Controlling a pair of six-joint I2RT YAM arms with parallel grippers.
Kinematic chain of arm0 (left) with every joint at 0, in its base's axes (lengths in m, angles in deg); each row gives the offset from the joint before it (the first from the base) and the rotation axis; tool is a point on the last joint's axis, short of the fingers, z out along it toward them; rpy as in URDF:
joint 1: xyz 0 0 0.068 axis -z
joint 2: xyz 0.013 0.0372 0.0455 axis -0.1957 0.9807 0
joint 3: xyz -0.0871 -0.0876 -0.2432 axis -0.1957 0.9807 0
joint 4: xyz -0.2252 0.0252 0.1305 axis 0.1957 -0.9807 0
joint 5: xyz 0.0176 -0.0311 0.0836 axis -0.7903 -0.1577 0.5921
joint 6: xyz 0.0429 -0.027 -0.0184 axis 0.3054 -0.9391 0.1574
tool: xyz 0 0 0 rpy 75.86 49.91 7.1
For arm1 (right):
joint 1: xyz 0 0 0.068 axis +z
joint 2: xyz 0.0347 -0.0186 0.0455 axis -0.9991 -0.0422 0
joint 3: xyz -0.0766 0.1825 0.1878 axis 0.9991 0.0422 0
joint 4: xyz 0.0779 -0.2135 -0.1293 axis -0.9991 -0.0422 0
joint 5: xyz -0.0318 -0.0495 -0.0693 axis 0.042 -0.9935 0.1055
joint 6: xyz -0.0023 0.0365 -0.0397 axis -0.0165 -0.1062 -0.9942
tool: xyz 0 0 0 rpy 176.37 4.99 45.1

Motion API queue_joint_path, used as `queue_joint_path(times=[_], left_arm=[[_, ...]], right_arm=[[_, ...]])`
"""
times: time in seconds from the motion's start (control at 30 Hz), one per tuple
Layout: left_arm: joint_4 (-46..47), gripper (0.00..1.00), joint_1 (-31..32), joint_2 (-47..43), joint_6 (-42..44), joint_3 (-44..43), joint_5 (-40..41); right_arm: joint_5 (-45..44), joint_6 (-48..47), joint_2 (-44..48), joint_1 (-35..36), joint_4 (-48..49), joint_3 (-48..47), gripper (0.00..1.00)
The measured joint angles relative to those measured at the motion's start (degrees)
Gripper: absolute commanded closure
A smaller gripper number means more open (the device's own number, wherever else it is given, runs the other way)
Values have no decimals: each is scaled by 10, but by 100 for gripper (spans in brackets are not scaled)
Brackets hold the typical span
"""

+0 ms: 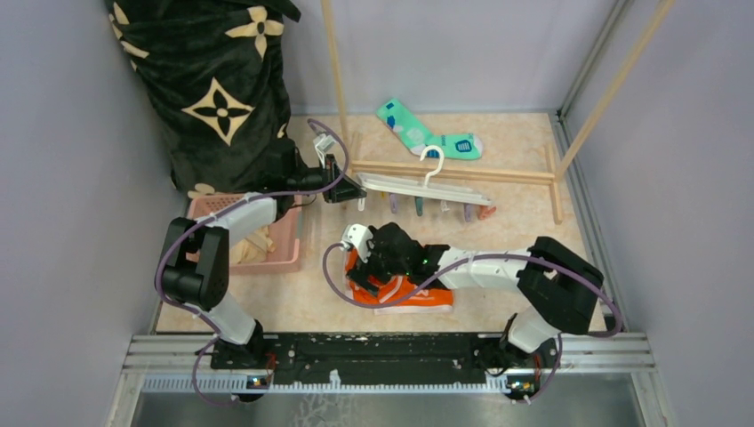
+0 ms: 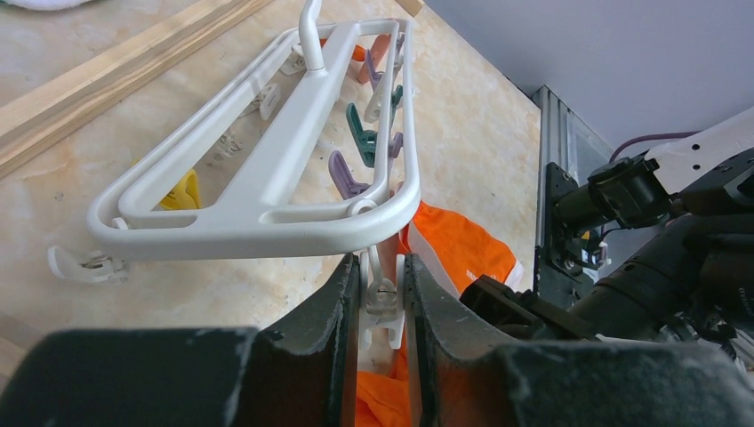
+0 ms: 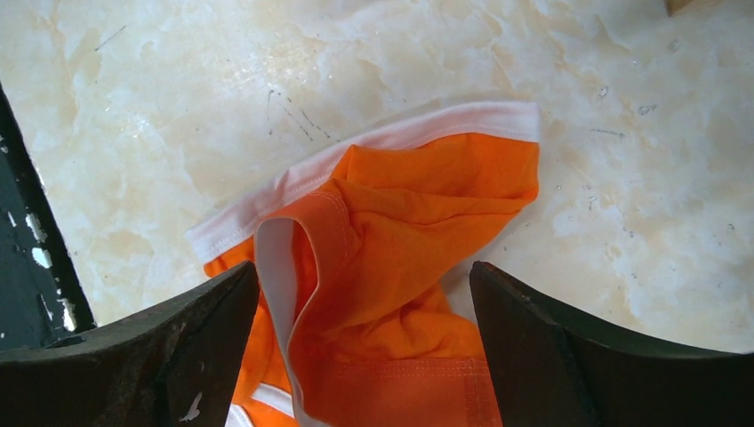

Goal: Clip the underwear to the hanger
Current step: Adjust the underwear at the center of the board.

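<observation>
The hanger (image 1: 425,188), a white frame with a hook and dangling pastel clothespins, lies in front of the wooden rack. My left gripper (image 1: 343,189) is at its left end, shut on a white clothespin (image 2: 383,301) that hangs from the hanger's corner (image 2: 267,212). The orange underwear (image 1: 405,294) lies crumpled on the floor, below and beyond that clothespin (image 2: 458,245). My right gripper (image 1: 363,267) is open, just above the garment. Its fingers straddle the orange folds and white piping (image 3: 391,231), and the gap between the fingertips (image 3: 364,285) holds nothing.
A pink basket (image 1: 286,242) with cream cloth (image 1: 253,245) stands left of the underwear. A teal sock (image 1: 427,133) lies behind the wooden rack's base bar (image 1: 445,169). A black flowered blanket (image 1: 213,89) hangs at the back left. Walls close in on both sides.
</observation>
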Motion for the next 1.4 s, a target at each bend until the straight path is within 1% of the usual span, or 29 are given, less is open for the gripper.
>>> queue_joint_path(times=[0.23, 0.3, 0.4, 0.5, 0.57, 0.63, 0.67, 0.73, 0.77, 0.87, 0.97, 1.07, 1.1, 1.13, 1.2, 1.4], left_arm=[[-5, 100, -2, 0, 2, -6, 0], [-5, 100, -3, 0, 2, -7, 0], [-5, 100, -3, 0, 2, -7, 0], [-6, 100, -5, 0, 2, -7, 0], [-6, 100, -5, 0, 2, -7, 0], [-7, 100, -6, 0, 2, -7, 0], [-7, 100, -6, 0, 2, -8, 0], [-7, 100, -6, 0, 1, -8, 0], [-7, 100, -6, 0, 1, -8, 0], [-7, 100, -7, 0, 1, -8, 0], [-9, 100, -8, 0, 1, -9, 0], [-10, 100, -10, 0, 1, -11, 0], [-10, 100, -10, 0, 1, -12, 0], [-10, 100, -11, 0, 1, -13, 0], [-10, 100, -11, 0, 1, -14, 0], [-11, 100, -12, 0, -1, -15, 0]], right_arm=[[-8, 18, -23, 1, 5, -16, 12], [-15, 19, -33, 3, 7, -30, 17], [-23, 20, -46, 8, 13, -45, 28], [-25, 23, -53, 9, 12, -52, 36], [-25, 25, -57, 9, 11, -56, 36], [-25, 26, -57, 9, 8, -57, 29], [-25, 29, -57, 9, 7, -57, 27], [-27, 32, -57, 9, 6, -57, 27], [-27, 34, -57, 9, 5, -57, 29], [-29, 39, -57, 9, 3, -57, 38], [-28, 45, -57, 9, 0, -57, 56], [-24, 51, -57, 9, -7, -54, 77], [-23, 52, -57, 9, -10, -54, 83], [-21, 53, -57, 9, -11, -54, 87], [-15, 59, -57, 9, -12, -54, 99], [4, 52, -57, 9, -21, -62, 100]])
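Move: The right hand is open and low over the left end of the underwear; the raised orange fold it will pinch stands about 2 cm to its left, level fore and aft, about 1 cm below. The rest of the underwear is some 10 cm to its right, 4 cm back and 3 cm lower. The hanger is some 16 cm ahead, 14 cm right and 11 cm higher. From the left hand, the fold is about 15 cm back, 3 cm left and 13 cm below. Leftward and a little forward, the right hand slides about 3 cm low over the cloth, fingers spread on both sides of the orange fold. It then eases back about 1 cm while the wide-open fingers close fully and pinch the fold between their tips, with almost no turn of the wrist. ##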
